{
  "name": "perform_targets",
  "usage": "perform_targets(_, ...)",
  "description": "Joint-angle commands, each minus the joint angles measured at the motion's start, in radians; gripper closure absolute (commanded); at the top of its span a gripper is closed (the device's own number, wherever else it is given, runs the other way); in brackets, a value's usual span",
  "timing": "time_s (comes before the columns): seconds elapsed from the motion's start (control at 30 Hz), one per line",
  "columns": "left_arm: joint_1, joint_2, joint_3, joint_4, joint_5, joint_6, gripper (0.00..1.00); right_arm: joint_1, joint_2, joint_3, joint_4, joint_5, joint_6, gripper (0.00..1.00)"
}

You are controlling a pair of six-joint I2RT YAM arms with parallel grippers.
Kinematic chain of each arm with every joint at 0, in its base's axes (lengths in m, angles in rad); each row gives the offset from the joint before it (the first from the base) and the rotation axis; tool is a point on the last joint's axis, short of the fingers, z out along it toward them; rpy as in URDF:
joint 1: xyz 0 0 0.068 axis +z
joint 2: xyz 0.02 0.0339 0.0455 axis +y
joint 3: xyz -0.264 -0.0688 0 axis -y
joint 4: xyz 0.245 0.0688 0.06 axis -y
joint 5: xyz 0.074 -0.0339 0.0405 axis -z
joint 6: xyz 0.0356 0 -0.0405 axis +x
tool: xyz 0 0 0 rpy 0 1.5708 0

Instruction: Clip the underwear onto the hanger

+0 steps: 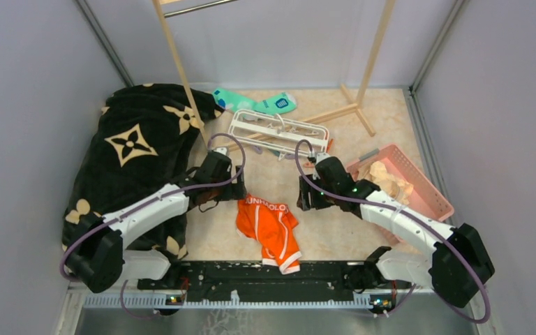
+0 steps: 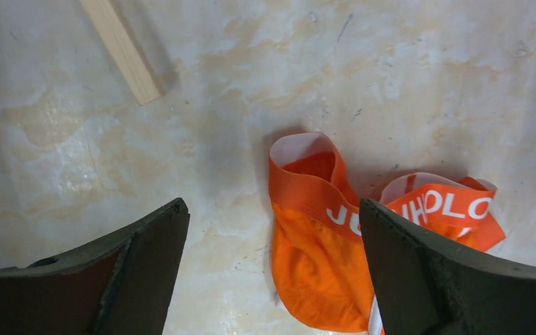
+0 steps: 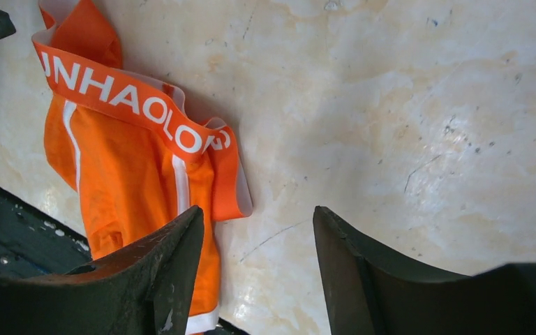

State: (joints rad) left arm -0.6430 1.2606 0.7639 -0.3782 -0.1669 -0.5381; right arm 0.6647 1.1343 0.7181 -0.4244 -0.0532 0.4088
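The orange underwear [image 1: 271, 230] lies crumpled on the marbled floor between the two arms, waistband lettering up. The white hanger [image 1: 278, 130] lies flat farther back, apart from it. My left gripper [image 1: 240, 190] hovers just left of the waistband, wide open; in the left wrist view the underwear [image 2: 321, 251] sits between my left gripper's [image 2: 273, 213] fingers, nearer the right one. My right gripper [image 1: 304, 197] stands open to the right of the garment; in the right wrist view the underwear [image 3: 132, 160] lies left of my right gripper [image 3: 258, 213], with one corner reaching in between its fingers.
A black patterned blanket [image 1: 136, 150] fills the left side. A pink basket [image 1: 419, 185] with beige cloth sits at the right. A teal sock [image 1: 258, 103] lies behind the hanger. The wooden rack's legs [image 1: 181, 63] stand at the back. A black rail [image 1: 251, 276] lines the near edge.
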Motion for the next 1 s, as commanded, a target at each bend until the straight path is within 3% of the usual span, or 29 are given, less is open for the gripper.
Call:
perform_targets(0.0, 0.019, 0.045, -0.041, 0.086, -0.005, -0.123, 0.05, 0.003, -0.055, -0.013, 0.124, -0.038, 0.105, 0.41)
perform_targets(0.23, 0.032, 0.038, -0.191, 0.257, 0.100, -0.149, 0.15, 0.003, -0.049, 0.016, 0.097, -0.044, 0.068, 0.41)
perform_targets(0.5, 0.036, -0.029, -0.278, 0.334, 0.122, -0.122, 0.16, 0.003, -0.035, -0.005, 0.144, -0.092, 0.092, 0.41)
perform_targets(0.6, 0.035, 0.035, -0.256, 0.363, 0.144, -0.089, 0.18, 0.003, -0.034, -0.005, 0.144, -0.091, 0.094, 0.42)
perform_targets(0.77, 0.034, 0.161, -0.185, 0.354, 0.171, -0.041, 0.29, 0.004, -0.040, -0.008, 0.139, -0.086, 0.092, 0.42)
perform_targets(0.97, 0.034, 0.168, -0.229, 0.385, 0.202, -0.023, 0.37, 0.003, -0.045, -0.020, 0.138, -0.080, 0.093, 0.42)
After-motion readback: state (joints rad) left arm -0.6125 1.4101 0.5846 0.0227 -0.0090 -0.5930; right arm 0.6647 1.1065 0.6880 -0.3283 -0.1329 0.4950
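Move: The underwear lies spread on the table, its left waistband corner only about 2 cm to the left hand's right, roughly level with it and some 6 cm below; its middle is about 8 cm right and 9 cm back. The rack foot ends some 7 cm ahead and 5 cm left, the hanger lies roughly 17 cm ahead and 10 cm right, both about 7 cm lower. From the right hand, that waistband corner is some 15 cm left and 3 cm ahead, 7 cm below. Down by about 5 cm goes the left hand, easing back a little, onto the underwear's left waistband corner; then, staying low, it swings some 3 cm right and 2.5 cm forward, its left side dipping about 10 degrees. The wide-open fingers close by a third around the corner without shutting. The right hand drifts 2 cm left and a little up, fingers still part open. ##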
